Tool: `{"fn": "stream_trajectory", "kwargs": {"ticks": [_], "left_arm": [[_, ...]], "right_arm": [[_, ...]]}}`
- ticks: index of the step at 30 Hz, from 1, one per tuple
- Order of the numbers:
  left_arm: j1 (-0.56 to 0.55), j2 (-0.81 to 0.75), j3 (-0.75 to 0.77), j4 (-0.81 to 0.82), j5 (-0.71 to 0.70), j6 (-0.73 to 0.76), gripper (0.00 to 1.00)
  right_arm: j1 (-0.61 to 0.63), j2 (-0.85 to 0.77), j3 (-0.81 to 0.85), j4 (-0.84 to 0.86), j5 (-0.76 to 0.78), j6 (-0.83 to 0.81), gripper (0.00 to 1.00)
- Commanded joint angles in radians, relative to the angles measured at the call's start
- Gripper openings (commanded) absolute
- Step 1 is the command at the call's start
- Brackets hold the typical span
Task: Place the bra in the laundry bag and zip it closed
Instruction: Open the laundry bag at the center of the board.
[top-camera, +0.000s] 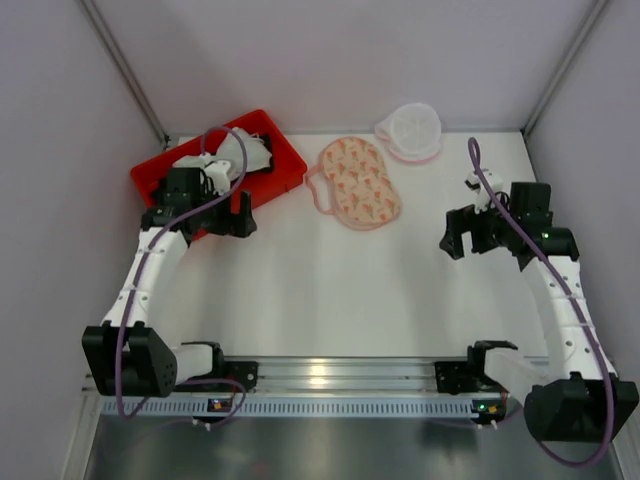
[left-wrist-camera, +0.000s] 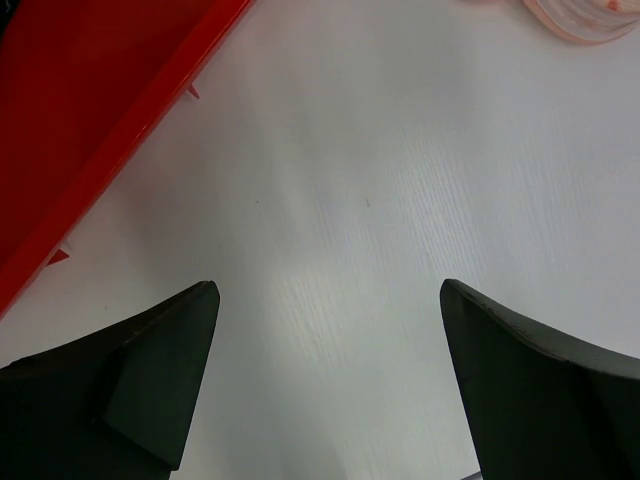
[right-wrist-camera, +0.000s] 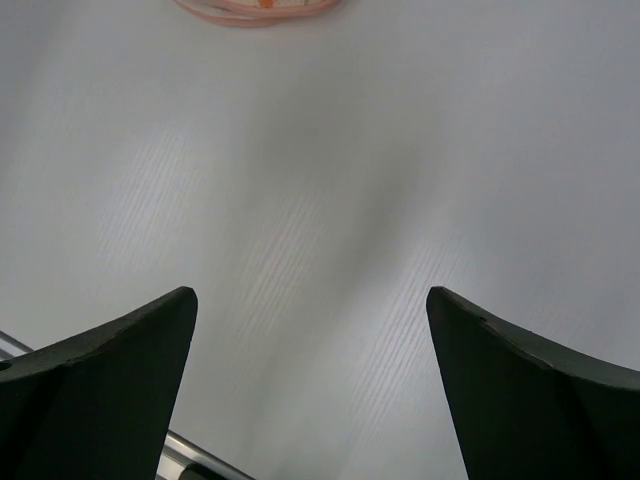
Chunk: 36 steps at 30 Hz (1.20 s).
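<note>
The laundry bag (top-camera: 410, 132), a small round white mesh pouch with pink edging, lies at the back of the table, right of centre. White cloth and dark patches show in the red tray behind my left arm. My left gripper (top-camera: 225, 222) (left-wrist-camera: 328, 285) hangs open over bare table beside the tray's near corner, holding nothing. My right gripper (top-camera: 465, 240) (right-wrist-camera: 310, 292) is open and empty over bare table at the right, well in front of the bag.
A red tray (top-camera: 285, 168) (left-wrist-camera: 90, 110) stands at the back left with a white item (top-camera: 247, 152) in it. A peach patterned oval fabric piece (top-camera: 360, 182) (left-wrist-camera: 580, 22) (right-wrist-camera: 250, 10) lies between tray and bag. Grey walls enclose three sides. A metal rail (top-camera: 330, 375) runs along the near edge.
</note>
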Motion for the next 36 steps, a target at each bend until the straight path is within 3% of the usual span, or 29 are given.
{"fn": "stream_trajectory", "kwargs": {"ticks": [1, 8, 12, 18, 19, 22, 23, 26, 36], "left_arm": [[0.000, 0.004, 0.065, 0.000, 0.015, -0.035, 0.98], [0.000, 0.040, 0.154, -0.003, 0.055, -0.089, 0.98], [0.000, 0.044, 0.191, -0.008, 0.058, -0.141, 0.98], [0.000, 0.034, 0.213, -0.017, 0.035, -0.144, 0.98], [0.000, 0.034, 0.213, -0.017, 0.030, -0.144, 0.98], [0.000, 0.035, 0.207, -0.017, 0.017, -0.143, 0.98], [0.000, 0.035, 0.203, -0.017, 0.015, -0.141, 0.98], [0.000, 0.044, 0.199, -0.017, 0.006, -0.141, 0.98], [0.000, 0.061, 0.193, -0.017, -0.030, -0.132, 0.98]], "right_arm": [[0.069, 0.032, 0.025, 0.084, 0.022, 0.005, 0.99], [0.264, 0.181, 0.116, 0.159, 0.155, 0.011, 0.99], [0.350, 0.351, 0.177, 0.242, 0.210, -0.005, 1.00], [0.480, 0.604, 0.445, 0.249, 0.213, 0.063, 0.98], [0.491, 0.633, 0.476, 0.247, 0.210, 0.075, 0.96], [0.525, 0.742, 0.587, 0.246, 0.195, 0.129, 0.76], [0.533, 0.794, 0.611, 0.247, 0.194, 0.141, 0.64], [0.566, 0.888, 0.694, 0.258, 0.206, 0.173, 0.47], [0.631, 1.078, 0.866, 0.281, 0.273, 0.192, 0.37]]}}
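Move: The laundry bag lies flat, its middle some 25 cm ahead of the right hand, about 21 cm to its left and 13 cm below, with the near-left rim and strap toward the board's open middle. Of the bag's middle, the white mesh piece is about 15 cm to the right and 20 cm farther out; the red bin's middle is about 36 cm to the left and 2 cm farther out. From the left hand, the laundry bag lies about 22 cm ahead, 26 cm right and 12 cm below. The empty right hand sweeps about 26 cm left and some 17 cm forward across the board to the near-left rim of the laundry bag, turning roughly 20 degrees counter-clockwise, its fingers closing from wide open to under half on the way and the hand dropping about 5 cm over the last stretch to hover above the rim beside the strap. Meanwhile the left hand, still wide open and empty, lifts about 5 cm and edges forward next to the red bin, then all but stops. ##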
